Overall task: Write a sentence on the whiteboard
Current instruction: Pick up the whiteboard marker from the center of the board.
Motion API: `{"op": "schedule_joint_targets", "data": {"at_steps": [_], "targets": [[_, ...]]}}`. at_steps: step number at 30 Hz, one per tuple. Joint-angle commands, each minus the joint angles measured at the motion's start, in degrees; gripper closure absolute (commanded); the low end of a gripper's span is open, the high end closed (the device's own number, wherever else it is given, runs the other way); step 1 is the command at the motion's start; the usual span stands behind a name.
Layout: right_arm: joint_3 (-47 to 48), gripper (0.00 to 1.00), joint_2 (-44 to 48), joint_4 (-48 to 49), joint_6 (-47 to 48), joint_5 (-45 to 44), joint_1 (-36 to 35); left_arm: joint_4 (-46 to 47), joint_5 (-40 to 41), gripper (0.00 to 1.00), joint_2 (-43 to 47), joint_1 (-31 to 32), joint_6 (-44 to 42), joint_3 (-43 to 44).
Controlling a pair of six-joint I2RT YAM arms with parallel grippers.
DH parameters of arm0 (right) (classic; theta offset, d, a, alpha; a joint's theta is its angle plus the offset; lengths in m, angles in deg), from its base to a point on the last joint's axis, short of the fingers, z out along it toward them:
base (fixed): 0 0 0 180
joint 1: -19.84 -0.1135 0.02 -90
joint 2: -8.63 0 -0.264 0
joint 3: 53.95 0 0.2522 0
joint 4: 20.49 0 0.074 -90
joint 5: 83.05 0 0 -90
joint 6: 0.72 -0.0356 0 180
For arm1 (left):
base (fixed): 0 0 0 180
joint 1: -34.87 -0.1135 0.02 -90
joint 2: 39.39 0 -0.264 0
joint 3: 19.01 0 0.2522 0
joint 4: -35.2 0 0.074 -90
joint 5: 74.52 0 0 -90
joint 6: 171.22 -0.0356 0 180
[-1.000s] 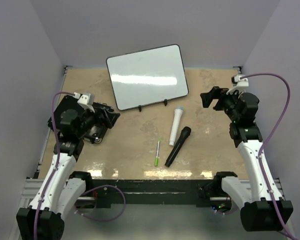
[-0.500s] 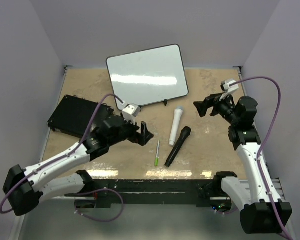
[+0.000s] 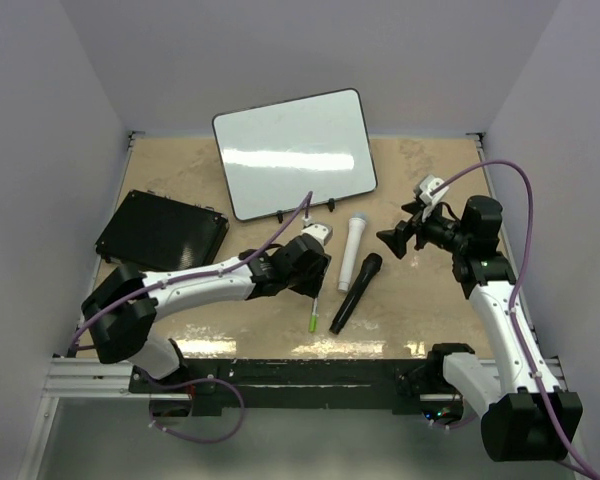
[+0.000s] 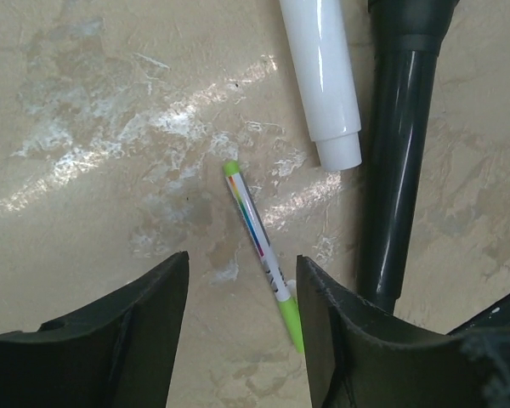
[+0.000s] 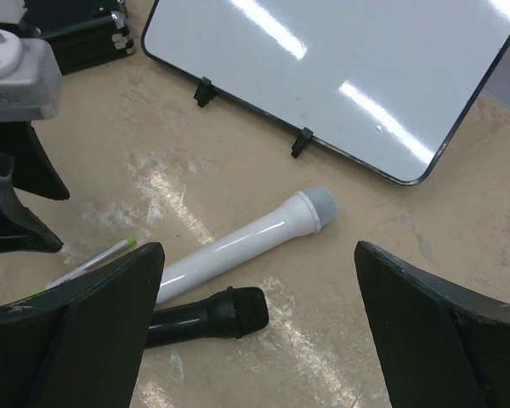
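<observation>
The whiteboard leans on two small black feet at the back of the table; its glossy face is blank and no sentence shows on it. A thin white pen with green ends lies on the table. My left gripper hangs right over it. In the left wrist view the pen lies slantwise between my open left gripper fingers, its green cap close to the right finger and still on the table. My right gripper stands wide open and empty.
A white microphone and a black microphone lie just right of the pen, under my right gripper. A black hard case sits at the left. Walls close off the back and both sides.
My left arm swung from the black case at the left to the pen at the centre, and its jaws narrowed. The right gripper moved left and lower, toward the microphones.
</observation>
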Motion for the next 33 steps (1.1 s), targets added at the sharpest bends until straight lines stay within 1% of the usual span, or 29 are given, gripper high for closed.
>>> {"op": "schedule_joint_targets", "data": {"at_steps": [1,5,6,11,13,18,26,33], "targets": [[2.57,0.01,0.72,-0.23,2.25,2.2,-0.23,-4.65,2.12,0.44,-4.09,1.7,1.95,4.35],[2.57,0.01,0.72,-0.32,2.16,2.46,-0.23,-5.18,1.24,0.5,-4.88,3.89,3.62,3.91],[2.57,0.02,0.72,-0.41,2.16,2.46,-0.15,-5.18,1.07,0.53,-5.23,4.16,3.97,3.74],[2.57,0.01,0.89,-0.5,2.25,2.63,-0.15,-6.85,-1.04,0.55,-6.37,7.32,6.87,2.95],[2.48,0.01,0.9,-0.5,2.16,2.72,-0.23,-6.85,-1.05,0.57,-6.46,8.37,7.84,2.42],[2.39,0.01,0.98,-0.5,2.25,3.16,-0.06,-6.85,-1.92,0.63,-8.22,8.56,7.93,2.33],[2.39,0.01,0.98,-0.5,2.25,3.42,-0.15,-7.91,-2.54,0.65,-10.07,8.56,7.93,1.89],[2.39,0.01,0.9,-0.5,2.16,3.78,-0.15,-6.77,-5.61,0.68,-11.91,8.56,7.84,1.36]]}}
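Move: The marker's middle lies roughly 9 cm below the left hand, about 2 cm back and 1 cm to its right; its near green cap is farther back. The white microphone is some 7 cm ahead and 8 cm right of the hand, the black one about 9 cm right and 1 cm back. From the right hand, the marker is about 13 cm back, 14 cm left and 23 cm below. Left hand draws back 7 cm and sinks 6–7 cm to the marker's near green cap, fingers narrowing but open. ##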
